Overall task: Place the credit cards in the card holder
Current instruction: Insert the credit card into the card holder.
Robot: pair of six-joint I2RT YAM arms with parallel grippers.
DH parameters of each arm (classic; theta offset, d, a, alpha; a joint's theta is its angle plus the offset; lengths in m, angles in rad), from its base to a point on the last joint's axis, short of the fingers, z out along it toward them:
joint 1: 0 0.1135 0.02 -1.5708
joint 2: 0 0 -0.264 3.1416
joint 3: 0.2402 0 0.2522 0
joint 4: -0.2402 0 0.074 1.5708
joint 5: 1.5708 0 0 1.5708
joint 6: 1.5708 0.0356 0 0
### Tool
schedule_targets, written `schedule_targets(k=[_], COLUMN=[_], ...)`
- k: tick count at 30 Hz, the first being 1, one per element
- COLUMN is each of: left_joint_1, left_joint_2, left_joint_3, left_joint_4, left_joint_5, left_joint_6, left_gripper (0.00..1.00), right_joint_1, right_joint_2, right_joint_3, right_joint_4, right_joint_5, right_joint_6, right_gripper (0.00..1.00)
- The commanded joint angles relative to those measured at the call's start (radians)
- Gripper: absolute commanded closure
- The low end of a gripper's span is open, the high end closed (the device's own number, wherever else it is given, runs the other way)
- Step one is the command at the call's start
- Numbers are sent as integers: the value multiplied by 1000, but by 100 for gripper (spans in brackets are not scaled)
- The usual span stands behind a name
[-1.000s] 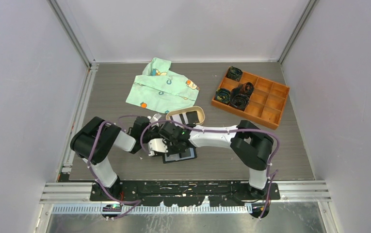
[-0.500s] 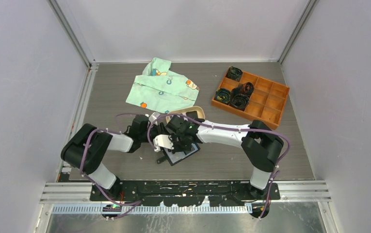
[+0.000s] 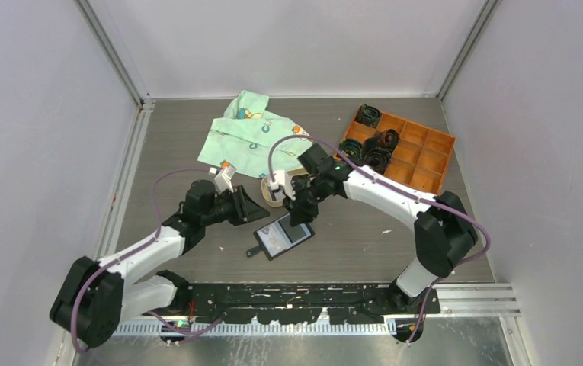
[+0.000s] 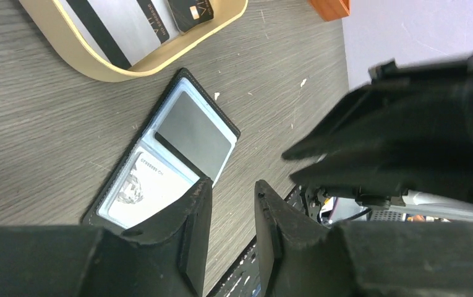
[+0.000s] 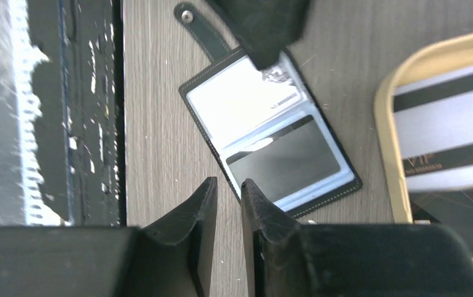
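The card holder (image 3: 282, 237) lies open on the table, a whitish card (image 4: 144, 185) in one pocket and a dark card (image 4: 193, 133) in the other. More credit cards (image 5: 444, 117), whitish with black stripes and black, lie in the tan oval tray (image 5: 387, 154). My left gripper (image 3: 261, 207) hovers just left of the holder, open, with bare table between its tips (image 4: 232, 189). My right gripper (image 3: 300, 217) hangs over the holder's far end beside the tray. Its jaws (image 5: 229, 184) stand a narrow gap apart with nothing between them.
A green patterned cloth (image 3: 256, 137) lies at the back. An orange compartment box (image 3: 418, 156) with dark rolled items stands at the back right. The black mounting rail (image 3: 296, 293) runs along the near edge.
Both grippers have drawn back from over the card holder: the left arm swung out to the left, the right rose toward the tray and its jaws parted slightly. The holder turned a little.
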State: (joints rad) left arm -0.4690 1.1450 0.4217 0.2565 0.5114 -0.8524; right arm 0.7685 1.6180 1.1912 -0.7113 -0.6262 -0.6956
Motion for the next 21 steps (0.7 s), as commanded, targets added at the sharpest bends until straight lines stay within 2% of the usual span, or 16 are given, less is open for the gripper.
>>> schedule_targets(k=[1,5,9,21], left_joint_1=[3,4,4,4], left_joint_2=[-120,-190,-206,-78], left_joint_3=[-47,-98,-148,-164], left_joint_4=[-74,-100,-116,-115], left_joint_5=[-70,-100,-133,-177], left_joint_6=[48,41,15,-34], left_gripper=[68,68,67,67], right_joint_1=[-118,-200,-232,-235], right_joint_2=[-82,-107,-68,161], right_joint_3=[-57,-156,-192,-60], right_joint_4=[151,340,412,222], right_joint_5=[-254,-319,-326,-186], right_joint_6=[253,470,586,606], right_gripper=[70,59,56,56])
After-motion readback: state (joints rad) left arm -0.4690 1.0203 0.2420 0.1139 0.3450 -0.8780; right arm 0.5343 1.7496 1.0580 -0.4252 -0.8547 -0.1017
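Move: The open card holder lies some 11 cm below the left hand, its middle about 5 cm to the right and 3 cm back; its closing strap sticks out some 7 cm back and 4 cm to the left of that hand. From the right hand, the holder's middle is about 3 cm left, 2 cm back and 10 cm down. The card basket stands roughly 11 cm ahead of the right hand and 1 cm left, some 8 cm below. No contact shows yet: both hands make for the holder's ends. The left hand swings about 4 cm left and 3 cm back, rises slightly, then drops to some 7 cm below its start beside the strap end, gap unchanged. The right lifts 2 cm, then sinks 5–6 cm, edging 3 cm forward and a little right over the grey-card half, its wrist turning clockwise and tipping some 40 degrees while its fingers open further. ##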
